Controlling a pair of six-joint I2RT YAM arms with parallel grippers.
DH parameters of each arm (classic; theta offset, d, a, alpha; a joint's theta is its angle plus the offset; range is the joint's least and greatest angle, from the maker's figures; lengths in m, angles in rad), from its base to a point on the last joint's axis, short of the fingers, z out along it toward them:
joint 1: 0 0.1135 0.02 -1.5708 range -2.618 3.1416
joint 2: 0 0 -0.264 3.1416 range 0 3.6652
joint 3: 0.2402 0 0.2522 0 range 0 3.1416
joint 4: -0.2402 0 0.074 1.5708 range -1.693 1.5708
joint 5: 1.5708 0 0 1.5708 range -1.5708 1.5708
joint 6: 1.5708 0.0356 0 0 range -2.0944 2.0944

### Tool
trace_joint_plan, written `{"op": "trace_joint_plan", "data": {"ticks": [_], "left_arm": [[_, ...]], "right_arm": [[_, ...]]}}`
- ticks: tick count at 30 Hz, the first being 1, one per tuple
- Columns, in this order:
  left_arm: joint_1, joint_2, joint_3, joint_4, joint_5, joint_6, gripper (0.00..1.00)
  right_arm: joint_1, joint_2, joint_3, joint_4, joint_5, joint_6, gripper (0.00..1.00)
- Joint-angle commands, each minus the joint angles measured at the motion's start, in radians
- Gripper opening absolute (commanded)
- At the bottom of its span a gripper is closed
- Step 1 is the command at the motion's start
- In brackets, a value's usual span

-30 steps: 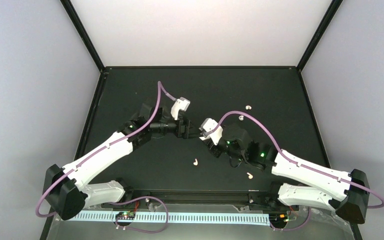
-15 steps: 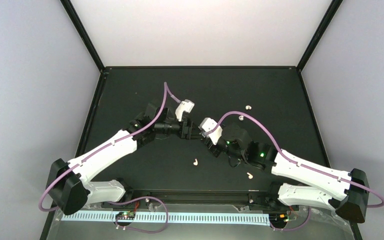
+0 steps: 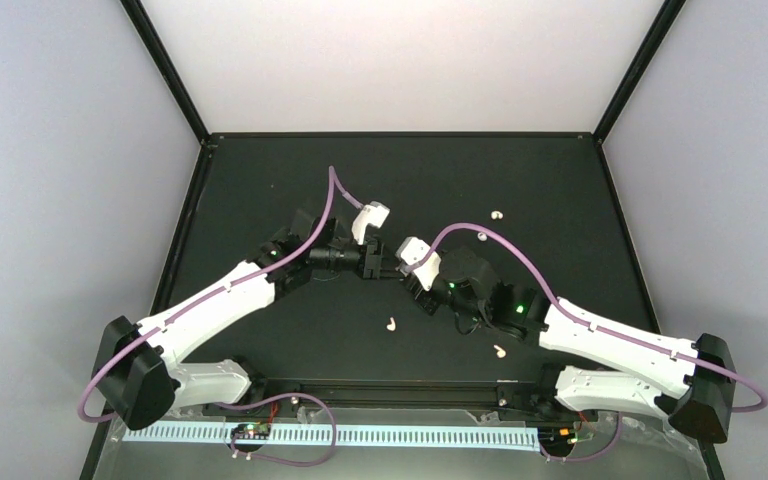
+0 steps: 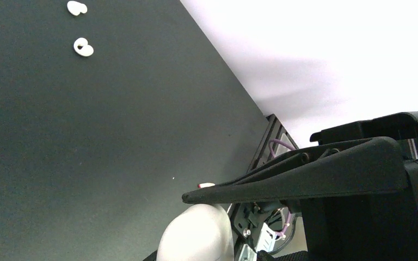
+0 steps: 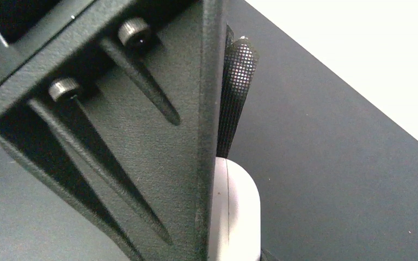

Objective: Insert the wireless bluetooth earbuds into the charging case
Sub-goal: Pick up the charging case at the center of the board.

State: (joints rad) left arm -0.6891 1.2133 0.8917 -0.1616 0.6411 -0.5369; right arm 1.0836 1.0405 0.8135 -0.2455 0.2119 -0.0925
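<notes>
The charging case is hidden between the two grippers in the top view. It shows as a glossy white rounded end in the left wrist view [image 4: 196,236] and, with its lid seam closed, in the right wrist view [image 5: 239,212]. My left gripper [image 3: 380,263] and right gripper [image 3: 407,275] meet tip to tip at mid-table. The left upper finger [image 4: 283,179] rests on the case. The right finger [image 5: 141,163] presses on its side. Two small pale pieces lie at the back right [image 3: 498,214] [image 3: 482,236], and two near the front [image 3: 391,324] [image 3: 500,351]. I cannot tell which are earbuds.
The black mat [image 3: 260,190] has a raised black frame on its edges, with white walls behind. The two back pieces also show in the left wrist view [image 4: 77,7] [image 4: 83,47], the second with a dark spot. Purple cables arch over both wrists.
My left arm has moved slightly right, its gripper still up against the right gripper. The right gripper has shifted slightly left. The small pieces have not moved.
</notes>
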Motion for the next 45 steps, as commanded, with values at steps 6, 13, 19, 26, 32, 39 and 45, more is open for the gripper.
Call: {"op": "trace_joint_plan", "data": {"ticks": [6,13,19,26,32,39,45], "left_arm": [[-0.013,-0.001,-0.023,0.017,0.046,-0.02,0.43],[-0.017,0.0,-0.03,0.019,0.047,-0.017,0.24],[-0.017,-0.01,-0.029,0.031,0.039,-0.025,0.13],[-0.006,-0.058,-0.002,0.025,-0.013,-0.002,0.05],[0.024,-0.169,-0.032,0.082,-0.078,0.042,0.02],[0.025,-0.397,-0.264,0.535,-0.034,0.023,0.01],[0.023,-0.52,-0.417,0.878,-0.017,0.072,0.02]], "right_arm": [[0.007,0.004,0.032,0.058,0.037,-0.007,0.38],[0.007,0.007,0.033,0.059,0.032,-0.003,0.39],[0.007,0.004,0.041,0.052,0.017,0.008,0.5],[0.005,-0.069,0.053,0.034,0.054,0.09,0.93],[0.004,-0.204,0.118,0.015,0.022,0.169,0.99],[-0.002,-0.25,0.156,0.078,-0.115,0.316,1.0],[-0.008,-0.254,0.13,0.151,-0.246,0.382,0.98]]}}
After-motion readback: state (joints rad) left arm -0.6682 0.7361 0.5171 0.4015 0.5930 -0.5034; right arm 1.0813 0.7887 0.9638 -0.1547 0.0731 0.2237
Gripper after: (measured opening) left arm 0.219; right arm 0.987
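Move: The charging case is held in the right gripper's fingers, at the left fingertips: about 1 cm back, 1 cm right and 1 cm below the left hand point, and roughly 1 cm ahead and 1 cm left of the right one. A near earbud lies on the board some 24 cm below the left hand, 2 cm ahead. The right earbud is around 5 cm back, 24 cm right and as far below; a far earbud is about 28 cm ahead and 22 cm right. Hold the right gripper still with the case while you close the left fingers from half open to pinch it. Once they have it, open the right fingers wide and lift the right hand off, about 17 cm up and slightly back, fingertips tipping up; carry the case in the left hand up some 9 cm, leftward and back, rolling the wrist and raising the fingertips. ##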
